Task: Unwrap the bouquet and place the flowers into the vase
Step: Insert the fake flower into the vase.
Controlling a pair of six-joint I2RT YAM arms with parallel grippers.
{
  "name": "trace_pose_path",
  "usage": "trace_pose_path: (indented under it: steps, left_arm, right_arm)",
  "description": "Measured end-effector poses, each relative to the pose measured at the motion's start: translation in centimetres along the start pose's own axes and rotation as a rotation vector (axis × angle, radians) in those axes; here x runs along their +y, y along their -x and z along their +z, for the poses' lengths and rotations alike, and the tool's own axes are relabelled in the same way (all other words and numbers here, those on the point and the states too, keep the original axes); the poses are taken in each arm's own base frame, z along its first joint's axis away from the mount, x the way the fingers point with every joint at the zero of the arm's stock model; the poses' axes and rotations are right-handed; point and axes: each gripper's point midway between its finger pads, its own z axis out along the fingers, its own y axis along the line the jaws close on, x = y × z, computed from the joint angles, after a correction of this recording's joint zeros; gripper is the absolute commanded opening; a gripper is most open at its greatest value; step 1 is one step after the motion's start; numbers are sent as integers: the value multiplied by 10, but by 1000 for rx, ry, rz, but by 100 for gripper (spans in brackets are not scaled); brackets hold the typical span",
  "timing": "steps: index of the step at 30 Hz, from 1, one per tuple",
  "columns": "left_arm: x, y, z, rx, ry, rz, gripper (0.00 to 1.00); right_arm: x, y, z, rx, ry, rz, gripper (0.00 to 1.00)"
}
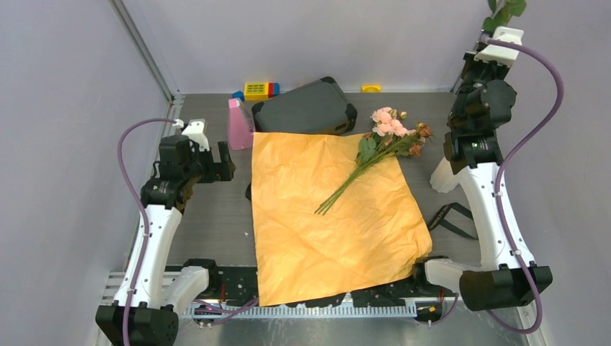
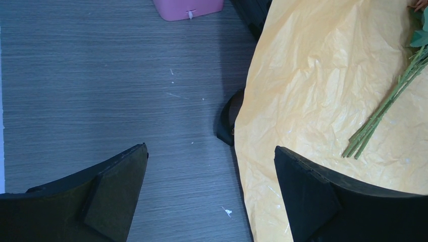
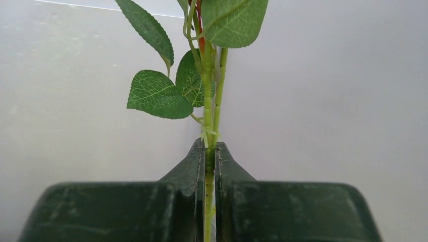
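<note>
The orange wrapping paper [image 1: 328,209] lies spread flat on the table. On its far right corner rests the bunch of flowers [image 1: 393,133], pink roses pointing away and stems [image 2: 383,108] pointing toward the paper's middle. My right gripper [image 3: 209,151] is raised high at the far right, shut on a thin green flower stem [image 3: 208,101] with leaves [image 1: 506,10] above the fingertips. My left gripper [image 2: 210,148] hovers open over bare table at the paper's left edge, holding nothing. The small white vase [image 1: 441,176] stands beside the right arm, partly hidden by it.
A pink wedge-shaped object [image 1: 238,126] and a black case [image 1: 306,108] sit behind the paper. Coloured blocks [image 1: 259,89] and a small yellow piece [image 1: 371,88] line the back wall. A black ribbon [image 1: 450,216] lies right of the paper. A dark object [image 2: 229,118] pokes out under its left edge.
</note>
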Motion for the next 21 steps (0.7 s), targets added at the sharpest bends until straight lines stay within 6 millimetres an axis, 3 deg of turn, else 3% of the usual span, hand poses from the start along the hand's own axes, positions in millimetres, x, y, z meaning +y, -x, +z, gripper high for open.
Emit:
trace_pose_path:
  steps: [5,11,16,21]
  left_arm:
    - [0,-1,0,3,2,3,100]
    - [0,-2,0,5,0,5,100]
    - [0,-2,0,6,1,5,100]
    - [0,-2,0,6,1,5,100]
  right_arm:
    - [-38,-5,11,-3,-103,-20,0]
    - [-65,-10,16,-4,-169,-10,0]
    - [-72,-21,13,2,-176,1,0]
    - [-65,-40,9,9,-138,-2,0]
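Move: The vase stands below my right hand, which already holds a flower upright: its middle is about 7 cm to the right, 6 cm back and some 40 cm below. The black ribbon lies about 17 cm back and 7 cm to the right, and the remaining flowers about 5 cm ahead and 18 cm to the left, both some 52 cm below. From my idle left hand the vase is roughly 83 cm to the right, 2 cm ahead and 9 cm below. Keeping the flower's stem pinched between shut fingers, I carry it with my right hand about 7 cm to the right and barely back, high over the table, to bring it over the vase, yawing the wrist a little clockwise. The sideways travel then dies out and I start to sink, about 3 cm, towards the vase. ##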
